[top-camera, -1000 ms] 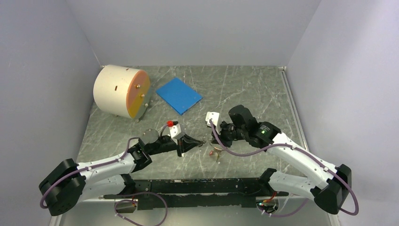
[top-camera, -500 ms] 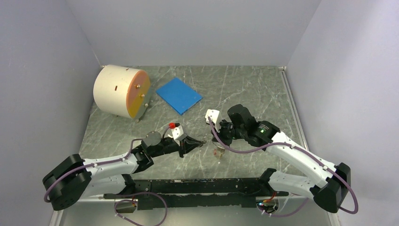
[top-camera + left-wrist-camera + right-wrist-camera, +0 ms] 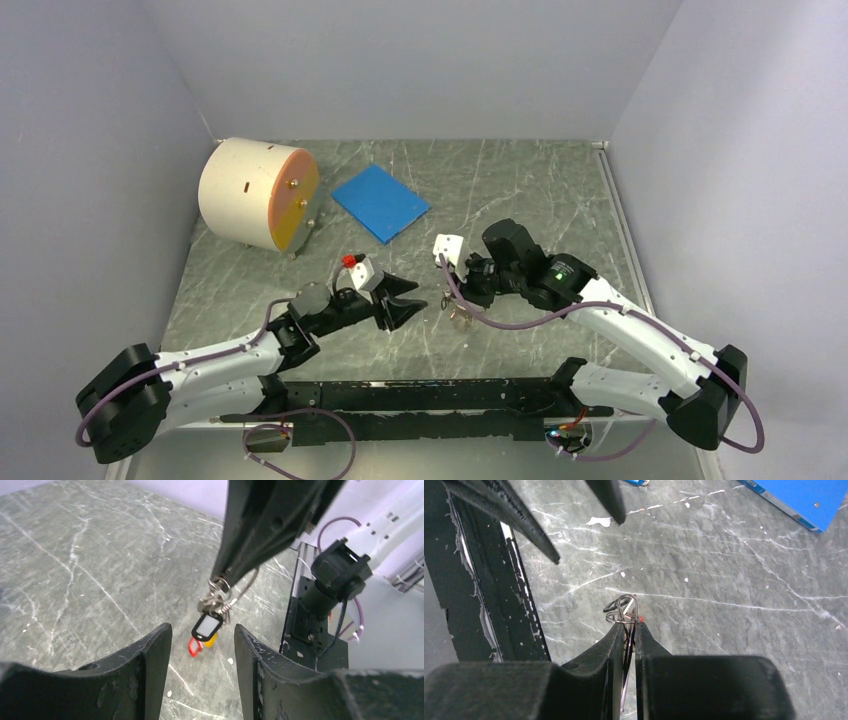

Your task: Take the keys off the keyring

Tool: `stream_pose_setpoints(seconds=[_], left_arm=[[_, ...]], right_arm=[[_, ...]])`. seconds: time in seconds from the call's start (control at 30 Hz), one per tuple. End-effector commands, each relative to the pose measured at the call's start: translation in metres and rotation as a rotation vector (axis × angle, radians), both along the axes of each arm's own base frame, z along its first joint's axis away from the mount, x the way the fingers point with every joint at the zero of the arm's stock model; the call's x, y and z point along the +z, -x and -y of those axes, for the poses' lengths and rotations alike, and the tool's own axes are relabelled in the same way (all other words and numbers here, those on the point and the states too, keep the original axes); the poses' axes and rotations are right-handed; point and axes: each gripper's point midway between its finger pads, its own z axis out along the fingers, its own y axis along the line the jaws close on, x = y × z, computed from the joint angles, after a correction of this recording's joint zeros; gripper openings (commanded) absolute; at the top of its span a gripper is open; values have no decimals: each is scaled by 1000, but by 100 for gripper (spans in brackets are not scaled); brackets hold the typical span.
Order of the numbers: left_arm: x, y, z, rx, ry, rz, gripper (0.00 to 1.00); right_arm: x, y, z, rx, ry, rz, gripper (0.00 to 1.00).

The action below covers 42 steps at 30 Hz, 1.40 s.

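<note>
My right gripper is shut on the keyring, a thin silver wire loop held above the table. The keys hang beneath it in a bunch: a black-headed one with a white label, a red-headed one and a yellow piece behind them. Metal blades cluster under the ring. My left gripper stands open just left of the bunch, its fingers on either side of the line to the keys and touching nothing.
A white cylinder with an orange face stands at the back left. A blue square pad lies behind the grippers. A black rail runs along the near edge. Walls close in on three sides.
My left gripper has gone from shut to open and risen a little. The right gripper has stayed shut on the ring and shifted slightly with the keys.
</note>
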Motion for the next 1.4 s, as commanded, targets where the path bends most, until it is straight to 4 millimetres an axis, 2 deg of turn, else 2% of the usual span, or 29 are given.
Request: stream_pose_setpoints(seconds=[0.0, 0.1, 0.2, 0.3, 0.47, 0.63, 0.9, 1.13, 1.2, 1.3, 1.37], left_arm=[[25, -20, 0, 108, 43, -67, 54], [30, -25, 10, 102, 26, -132, 52], [23, -17, 22, 28, 21, -157, 51], [13, -11, 29, -31, 19, -124, 53], [1, -11, 27, -29, 61, -27, 55], [-17, -13, 35, -54, 2, 13, 56], [-19, -16, 48, -87, 28, 70, 57], [-19, -15, 56, -116, 46, 80, 50], [-17, -15, 57, -122, 49, 88, 42], [-17, -12, 58, -140, 41, 85, 15], [-20, -11, 55, -135, 35, 79, 5]], right_arm=[[18, -1, -7, 38, -10, 46, 0], [16, -1, -8, 41, 8, 40, 0], [15, -3, -8, 24, 16, 39, 0], [15, -4, -10, 2, 13, 17, 0], [14, -5, -12, -21, 13, -18, 0], [11, -5, -13, -44, 24, -53, 0], [9, -3, -16, -36, 20, -77, 0], [5, -2, -17, -36, 24, -92, 0], [4, -2, -17, -38, 27, -96, 0], [4, -3, -15, -45, 35, -91, 0], [4, -4, -12, -57, 45, -80, 0]])
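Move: The keys hang from the small rings at my right fingertips, about 5 cm to the right of my open left hand, 1 cm farther out and 3 cm lower. The black tag hangs just under them, and the red tag some 4 cm under them and 3 cm nearer the base; the big keyring is about 9 cm right of my left hand, 1 cm back and 3 cm down. From my right hand the keys lie about 3 cm left, 1 cm back and 2 cm below. My open left hand rises about 2 cm as it eases forward and right, then sinks nearly 8 cm while working in to the right towards the hanging keys, 5 cm over in all. It lifts a touch, and its fingers close to pinch the bunch just beneath the small rings. My right hand keeps its grip on the keyring, sinking a couple of centimetres with a slight downward tip. ##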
